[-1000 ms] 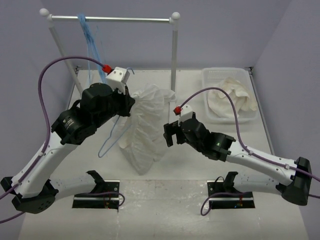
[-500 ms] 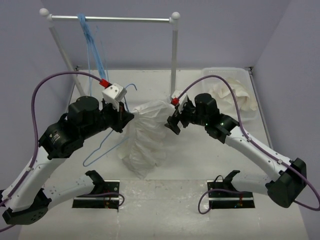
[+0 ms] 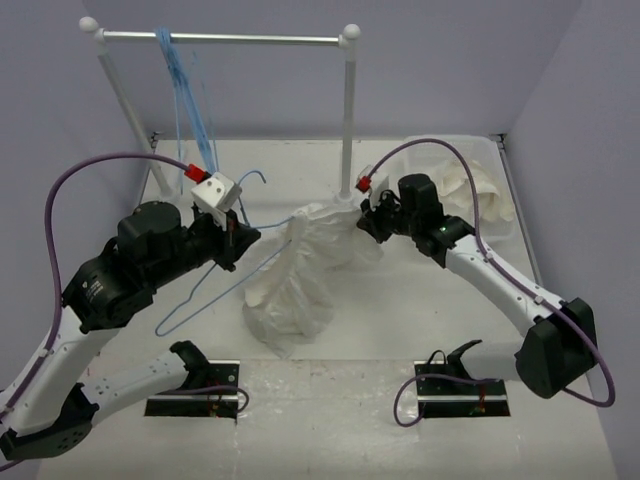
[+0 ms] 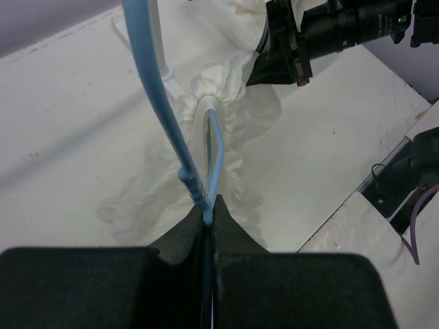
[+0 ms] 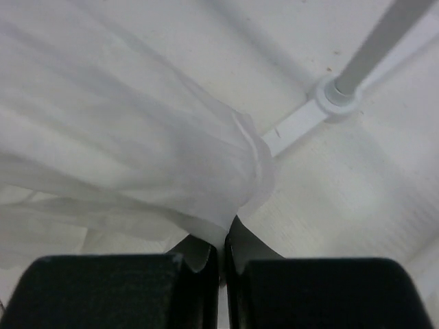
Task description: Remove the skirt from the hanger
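The skirt [image 3: 300, 275] is a big white gathered garment, its lower part heaped on the table and its top lifted between the arms. One end of the light-blue wire hanger [image 3: 162, 328] still runs into the skirt's waistband [image 4: 209, 110]. My left gripper [image 3: 238, 238] is shut on the hanger [image 4: 161, 96] at its twisted neck, fingertips [image 4: 223, 212] pinching the wire. My right gripper [image 3: 368, 222] is shut on the skirt's top edge; in its wrist view the fabric [image 5: 137, 151] is pinched between the fingers [image 5: 254, 243].
A white clothes rack [image 3: 220, 38] stands at the back with more blue hangers [image 3: 185, 75] on its rail; its right post [image 3: 349, 120] and foot [image 5: 329, 96] are close behind the right gripper. A clear bin [image 3: 430, 150] with off-white cloth [image 3: 470, 195] sits at the back right.
The right gripper moved back to the skirt's top and shut on it. The left arm pulled the hanger toward the front, stretching the skirt between the two grippers.
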Motion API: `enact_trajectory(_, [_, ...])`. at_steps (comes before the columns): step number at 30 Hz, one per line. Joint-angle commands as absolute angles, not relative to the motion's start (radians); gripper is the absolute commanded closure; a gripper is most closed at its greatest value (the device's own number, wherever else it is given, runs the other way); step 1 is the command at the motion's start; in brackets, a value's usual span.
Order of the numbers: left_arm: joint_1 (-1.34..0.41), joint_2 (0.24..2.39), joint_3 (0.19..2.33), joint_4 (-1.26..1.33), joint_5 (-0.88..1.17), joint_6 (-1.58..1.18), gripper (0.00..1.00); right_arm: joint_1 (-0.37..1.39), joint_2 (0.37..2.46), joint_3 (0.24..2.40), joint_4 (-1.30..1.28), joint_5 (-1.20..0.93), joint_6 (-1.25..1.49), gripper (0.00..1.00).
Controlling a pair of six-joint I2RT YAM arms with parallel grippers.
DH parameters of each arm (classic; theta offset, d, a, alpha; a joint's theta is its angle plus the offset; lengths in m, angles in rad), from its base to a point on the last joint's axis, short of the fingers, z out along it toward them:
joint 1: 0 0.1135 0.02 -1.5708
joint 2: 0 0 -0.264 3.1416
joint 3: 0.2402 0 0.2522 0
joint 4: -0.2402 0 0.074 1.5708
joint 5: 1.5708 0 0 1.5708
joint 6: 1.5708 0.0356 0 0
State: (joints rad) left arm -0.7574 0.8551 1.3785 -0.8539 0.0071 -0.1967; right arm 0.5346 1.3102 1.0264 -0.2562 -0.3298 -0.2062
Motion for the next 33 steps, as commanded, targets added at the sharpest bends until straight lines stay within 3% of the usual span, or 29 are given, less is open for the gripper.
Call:
enact_trajectory(1, [-0.752,0.848,1.417,-0.816,-0.031,-0.169,1.00,0.410,1.261,0.991,-0.187,-0.326,-0.103,1.00])
enact_trajectory(7, [-0.752,0.885,1.459,-0.799,-0.080,-0.178,1.00,0.362,1.213,0.922,-0.166,-0.244,-0.063,1.00])
enact_trajectory(14, [-0.752,0.940,1.534,-0.744,-0.330,-0.213,1.00,0.334,1.250,0.859,-0.225,-0.201,0.122,1.00])
enact_trajectory(15, [-0.752,0.959,1.546,-0.720,-0.340,-0.206,1.00,0.337,1.229,0.847,-0.224,-0.198,0.133,0.91])
enact_trajectory(16, [-0.752,0.998,1.569,-0.707,-0.368,-0.201,1.00,0.354,1.212,0.830,-0.216,-0.198,0.143,0.66])
enact_trajectory(17, [-0.752,1.018,1.581,-0.677,-0.389,-0.192,1.00,0.370,1.192,0.812,-0.219,-0.184,0.159,0.02])
enact_trajectory(23, [-0.743,1.227,1.683,-0.560,-0.581,-0.150,1.00,0.503,1.019,0.801,-0.252,-0.089,0.214,0.01])
enact_trajectory(33, [-0.604,1.499,1.877,-0.350,-0.519,-0.083,1.00,0.502,0.868,0.772,-0.252,-0.077,0.230,0.01])
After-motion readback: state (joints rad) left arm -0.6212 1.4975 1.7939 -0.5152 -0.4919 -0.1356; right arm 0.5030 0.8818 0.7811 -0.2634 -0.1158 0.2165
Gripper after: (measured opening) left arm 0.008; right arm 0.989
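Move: The left hand holds the hanger; the rack's bar it is taken to is about 37 cm ahead, 3 cm left and 18 cm above. The right hand pinches the waist of the skirt, whose body sags about 18 cm left, 5 cm back and 12 cm below it; the rack's right foot is roughly 24 cm ahead and 7 cm left, and the basket some 24 cm ahead and 27 cm right, both some 16 cm lower. Right hand pulls the skirt about 8 cm right, lowers, opens, rises; left carries the hanger about 20 cm forward. ##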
